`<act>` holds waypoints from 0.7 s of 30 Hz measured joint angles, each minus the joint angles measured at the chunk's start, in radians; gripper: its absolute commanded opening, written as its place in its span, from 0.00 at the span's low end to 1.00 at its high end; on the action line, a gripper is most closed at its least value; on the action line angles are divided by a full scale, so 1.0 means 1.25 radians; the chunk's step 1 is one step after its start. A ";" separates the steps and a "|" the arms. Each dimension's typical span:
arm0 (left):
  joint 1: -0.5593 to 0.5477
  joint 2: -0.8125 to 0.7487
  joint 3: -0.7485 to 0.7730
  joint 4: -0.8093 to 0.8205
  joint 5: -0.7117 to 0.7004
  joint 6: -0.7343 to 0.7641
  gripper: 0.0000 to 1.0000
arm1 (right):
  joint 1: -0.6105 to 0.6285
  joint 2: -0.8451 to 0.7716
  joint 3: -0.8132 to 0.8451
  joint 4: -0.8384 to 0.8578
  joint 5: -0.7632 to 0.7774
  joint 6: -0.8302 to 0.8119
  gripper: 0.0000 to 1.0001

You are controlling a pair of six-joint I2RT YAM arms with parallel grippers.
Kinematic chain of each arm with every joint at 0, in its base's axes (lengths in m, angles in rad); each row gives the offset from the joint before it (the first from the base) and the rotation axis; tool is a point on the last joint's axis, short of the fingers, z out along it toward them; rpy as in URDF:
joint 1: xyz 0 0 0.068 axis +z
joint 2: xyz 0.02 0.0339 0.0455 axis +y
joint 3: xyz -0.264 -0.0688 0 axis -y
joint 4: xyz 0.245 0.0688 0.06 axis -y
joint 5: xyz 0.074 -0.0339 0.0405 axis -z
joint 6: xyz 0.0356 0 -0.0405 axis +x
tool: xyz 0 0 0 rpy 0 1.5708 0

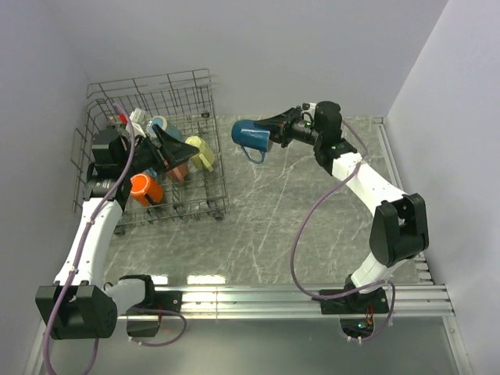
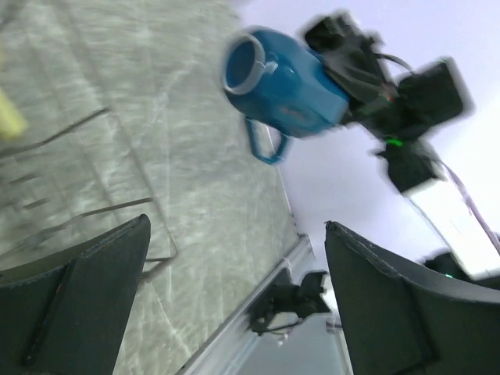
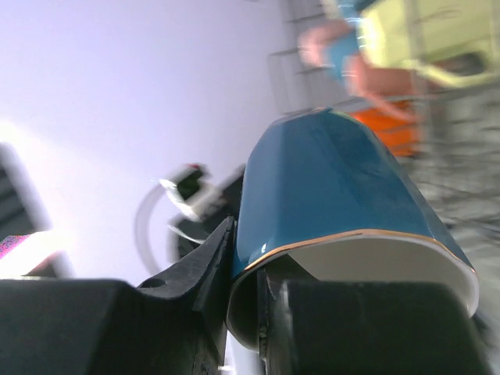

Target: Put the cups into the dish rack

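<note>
A blue-teal cup (image 1: 251, 134) hangs sideways above the table, base toward the dish rack (image 1: 211, 101) and handle down. My right gripper (image 1: 275, 134) is shut on its rim, one finger inside and one outside the wall (image 3: 258, 289). The left wrist view shows the same cup (image 2: 281, 86) in mid-air. In the grey wire rack at the far left lie an orange cup (image 1: 144, 189), a pale yellow cup (image 1: 201, 152), a salmon cup (image 1: 178, 170) and a light blue cup (image 1: 160, 125). My left gripper (image 1: 181, 152) hovers over them, open and holding nothing (image 2: 234, 297).
The rack stands in the back left corner against the walls. Grey marble tabletop (image 1: 297, 226) lies between the rack and the right arm. An aluminium rail (image 1: 312, 297) runs along the near edge, with another down the right side (image 1: 394, 164).
</note>
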 measured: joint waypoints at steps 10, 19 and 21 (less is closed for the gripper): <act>-0.073 -0.077 -0.113 0.290 0.079 -0.104 0.99 | 0.056 0.000 -0.150 0.526 0.079 0.304 0.00; -0.142 -0.107 -0.130 0.361 0.008 -0.105 0.99 | 0.171 -0.002 -0.165 0.633 0.099 0.341 0.00; -0.154 -0.108 -0.130 0.357 -0.018 -0.090 0.99 | 0.189 -0.004 -0.170 0.640 0.100 0.345 0.00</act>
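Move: My right hand holds the blue cup, its middle about 5 cm to that hand's left; my open left fingers, where it is bound, wait some 20 cm left and 8 cm back of the right hand. From my left hand the blue cup is about 7 cm ahead, 15 cm right, nearly level. Below the left hand by some 19 cm, the yellow cup lies 8 cm ahead, 4 cm right; the salmon cup 4 cm ahead, 4 cm left. I bring my hands together for a handover: keeping my pinch on the blue cup's rim, my right hand first rises, then swings back and left as well, about 8 cm up, 8 back and 6 left, fingers tipping up some 25 degrees. My left hand, still wide open, goes right, up and back, about 5 cm each, tilting its fingertips upward towards the cup's closed end. ##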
